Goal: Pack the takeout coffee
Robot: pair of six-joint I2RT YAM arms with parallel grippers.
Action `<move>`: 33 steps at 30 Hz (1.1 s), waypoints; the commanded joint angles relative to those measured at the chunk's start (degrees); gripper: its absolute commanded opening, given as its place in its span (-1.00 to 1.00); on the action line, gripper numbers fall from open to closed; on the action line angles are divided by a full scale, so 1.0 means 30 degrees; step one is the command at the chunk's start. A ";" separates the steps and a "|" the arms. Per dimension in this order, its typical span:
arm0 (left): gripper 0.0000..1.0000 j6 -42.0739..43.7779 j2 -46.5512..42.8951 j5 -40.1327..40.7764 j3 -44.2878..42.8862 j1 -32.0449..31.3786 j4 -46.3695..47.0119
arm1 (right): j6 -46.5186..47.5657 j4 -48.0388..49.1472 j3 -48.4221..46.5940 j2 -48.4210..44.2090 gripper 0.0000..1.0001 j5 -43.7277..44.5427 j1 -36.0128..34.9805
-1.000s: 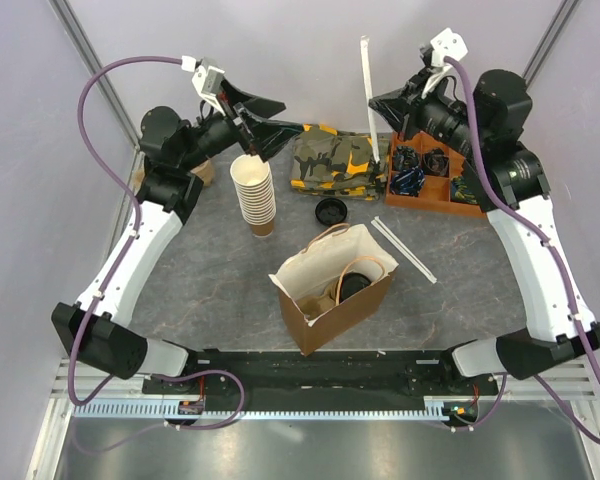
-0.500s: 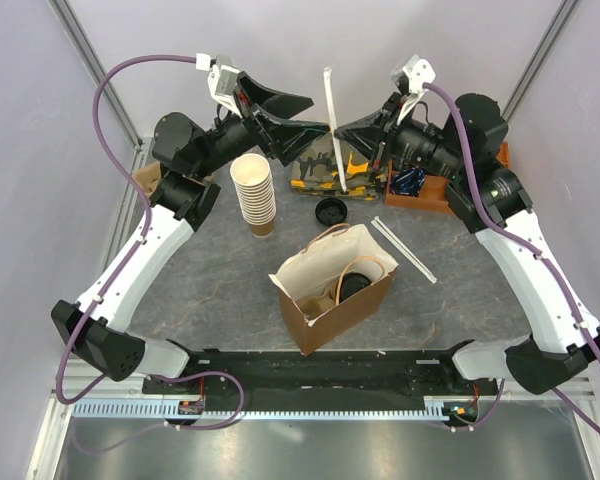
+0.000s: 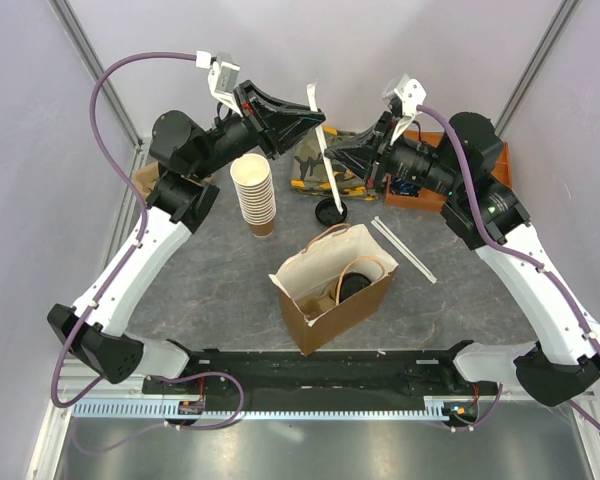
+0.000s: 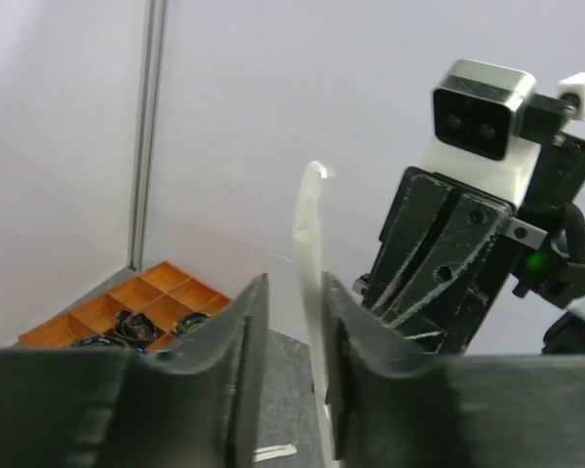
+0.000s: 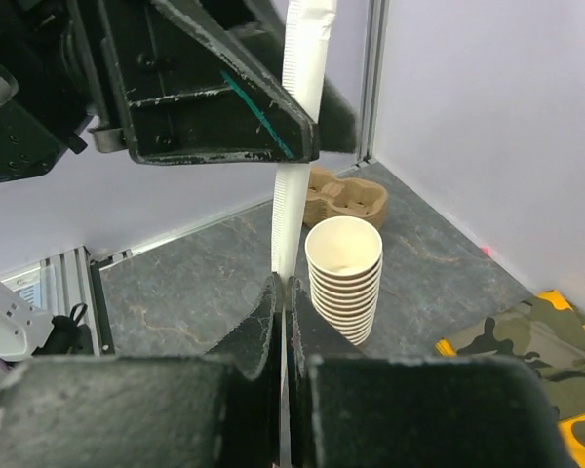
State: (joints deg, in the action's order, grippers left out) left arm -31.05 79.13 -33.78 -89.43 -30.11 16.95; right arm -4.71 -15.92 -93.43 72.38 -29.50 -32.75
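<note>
The takeout coffee (image 3: 356,284), a brown cup with a black lid, sits inside the open brown paper bag (image 3: 332,312) at the table's middle. Above the far side, my right gripper (image 3: 333,160) (image 5: 282,292) is shut on the lower part of a white paper-wrapped straw (image 3: 314,104) (image 5: 292,205) (image 4: 310,253), holding it upright. My left gripper (image 3: 317,122) (image 4: 292,312) brackets the straw's upper part. The straw lies against one finger, with a gap to the other.
A tall stack of lidless paper cups (image 3: 254,195) (image 5: 344,273) stands left of the straw. A loose black lid (image 3: 330,211), a camouflage cloth (image 3: 315,160), an orange compartment tray (image 3: 435,192) (image 4: 127,312), another straw (image 3: 403,248) and a cardboard cup carrier (image 5: 346,193) lie around.
My right gripper has carried the straw leftward to the left gripper. The left gripper swung right, and its jaws have narrowed from wide open to close around the straw's upper part.
</note>
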 commanded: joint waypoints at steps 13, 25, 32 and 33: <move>-0.96 0.3375 -0.3726 -0.2681 -0.1333 0.0485 -0.5532 | 0.3000 -0.1195 -0.1407 -0.1420 0.96 0.4261 -0.0128; -0.96 0.6241 -0.6395 -0.6938 0.1911 -0.0828 -0.8024 | 0.2129 -0.1665 0.0292 -0.2651 0.96 0.4970 0.3177; -0.96 1.0142 -0.6749 -0.3535 0.5022 -0.4521 -0.6878 | 0.1189 -0.1928 0.1404 -0.3061 0.96 0.3419 0.4560; -0.96 1.0318 -0.6778 -0.3477 0.5140 -0.4670 -0.7054 | 0.1305 -0.2016 0.1464 -0.3120 0.96 0.3358 0.4589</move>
State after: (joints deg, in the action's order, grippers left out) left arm -8.19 58.63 -48.42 -75.96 -41.74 -4.34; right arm 0.60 -21.69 -90.11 64.45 -16.62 -19.40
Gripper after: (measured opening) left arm 0.034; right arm 0.979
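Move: The straw stands nearly upright between the left hand's half-closed fingers, its middle about 7 cm below that hand, 3 cm to its right and level fore and aft; for the right hand, still gripping it, the middle is right at the fingertips, 1 cm down. From the left hand the paper bag lies some 14 cm back, 4 cm right and 29 cm below; the cup stack about 14 cm ahead, 14 cm left and 28 cm below. Left pinches the straw, right releases and withdraws rightward; left carries it back 16 cm, then down, towards bag. ##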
